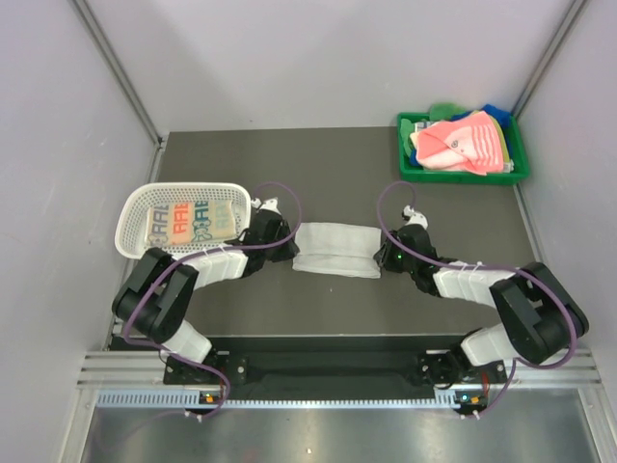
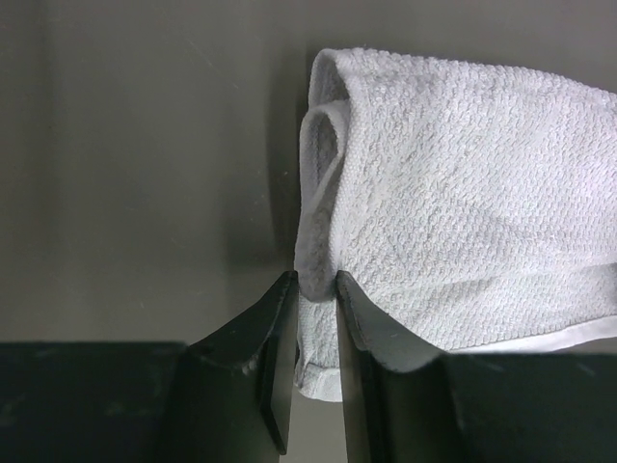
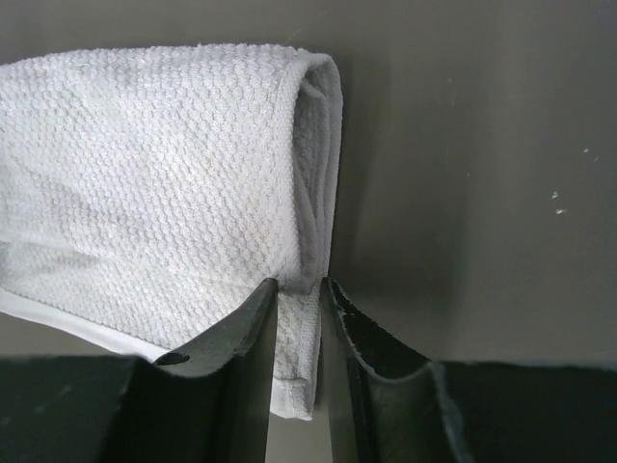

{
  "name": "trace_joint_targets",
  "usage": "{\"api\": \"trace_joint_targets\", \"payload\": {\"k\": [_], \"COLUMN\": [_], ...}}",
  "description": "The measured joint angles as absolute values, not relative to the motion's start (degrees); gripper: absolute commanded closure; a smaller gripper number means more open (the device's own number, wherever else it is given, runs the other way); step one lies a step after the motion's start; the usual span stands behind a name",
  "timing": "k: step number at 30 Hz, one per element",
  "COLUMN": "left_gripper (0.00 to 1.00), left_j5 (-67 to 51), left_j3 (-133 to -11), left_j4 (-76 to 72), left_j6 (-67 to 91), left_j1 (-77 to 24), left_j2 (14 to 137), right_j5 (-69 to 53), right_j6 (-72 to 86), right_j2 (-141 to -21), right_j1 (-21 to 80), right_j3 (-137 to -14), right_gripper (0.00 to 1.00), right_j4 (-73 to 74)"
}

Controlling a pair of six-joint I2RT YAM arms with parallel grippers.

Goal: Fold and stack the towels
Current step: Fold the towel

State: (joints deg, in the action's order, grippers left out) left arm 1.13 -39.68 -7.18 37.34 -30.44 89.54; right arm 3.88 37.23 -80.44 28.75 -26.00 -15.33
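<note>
A plain white towel (image 1: 335,250) lies folded into a flat band in the middle of the dark table (image 1: 328,164). My left gripper (image 1: 292,249) is at its left end and my right gripper (image 1: 384,253) at its right end. In the left wrist view the towel (image 2: 463,193) shows a rolled fold, and the left gripper (image 2: 316,280) is closing on its folded end. In the right wrist view the right gripper (image 3: 299,283) is closing on the other end of the towel (image 3: 145,174). A beige towel with coloured letters (image 1: 193,224) lies in the basket. A pink towel (image 1: 463,143) tops the pile in the tray.
The white perforated basket (image 1: 135,207) stands at the left, just behind my left arm. The green tray (image 1: 415,164) sits in the far right corner with several cloths heaped in it. Grey walls close in the table on three sides.
</note>
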Motion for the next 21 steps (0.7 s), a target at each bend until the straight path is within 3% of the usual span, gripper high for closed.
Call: {"api": "trace_joint_targets", "payload": {"k": [12, 20, 21], "left_gripper": [0.94, 1.00, 1.00], "left_j5": [1.17, 1.15, 1.13], "left_j3": [-43.18, -46.00, -46.09], "left_j4": [-4.60, -3.01, -2.81], "left_j6": [36.16, 35.29, 35.20], "left_j1": [-30.48, -30.48, -30.48], "left_j2": [89.65, 90.63, 90.63], "right_j5": [4.78, 5.37, 5.48], "right_j6": [37.32, 35.97, 35.75], "right_j2": [-80.42, -79.24, -79.05], "right_j1": [28.88, 28.88, 28.88], "right_j3": [-27.27, -29.34, -29.43], "right_gripper": [0.96, 0.96, 0.91], "right_j4": [-13.82, -10.72, -10.57]}}
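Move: The folded white towel's middle lies about 10 cm to the right of the left gripper and 1 cm ahead, its near left edge already between the open tips. From the right gripper the middle is some 10 cm to the left and 2 cm ahead, a centimetre below either hand. The white basket's middle stands about 25 cm left of the left gripper and 7 cm farther out; the green bin roughly 20 cm right of the right gripper, 26 cm ahead. Shut both grippers from part-open on the two ends of the upper towel layer's near edge, left hand at the left end, right hand at the right. As they close, raise the left about 2 cm while easing it forward and a little right; then lift the right some 1.5 cm with a slight push forward, wrists nearly unturned. ##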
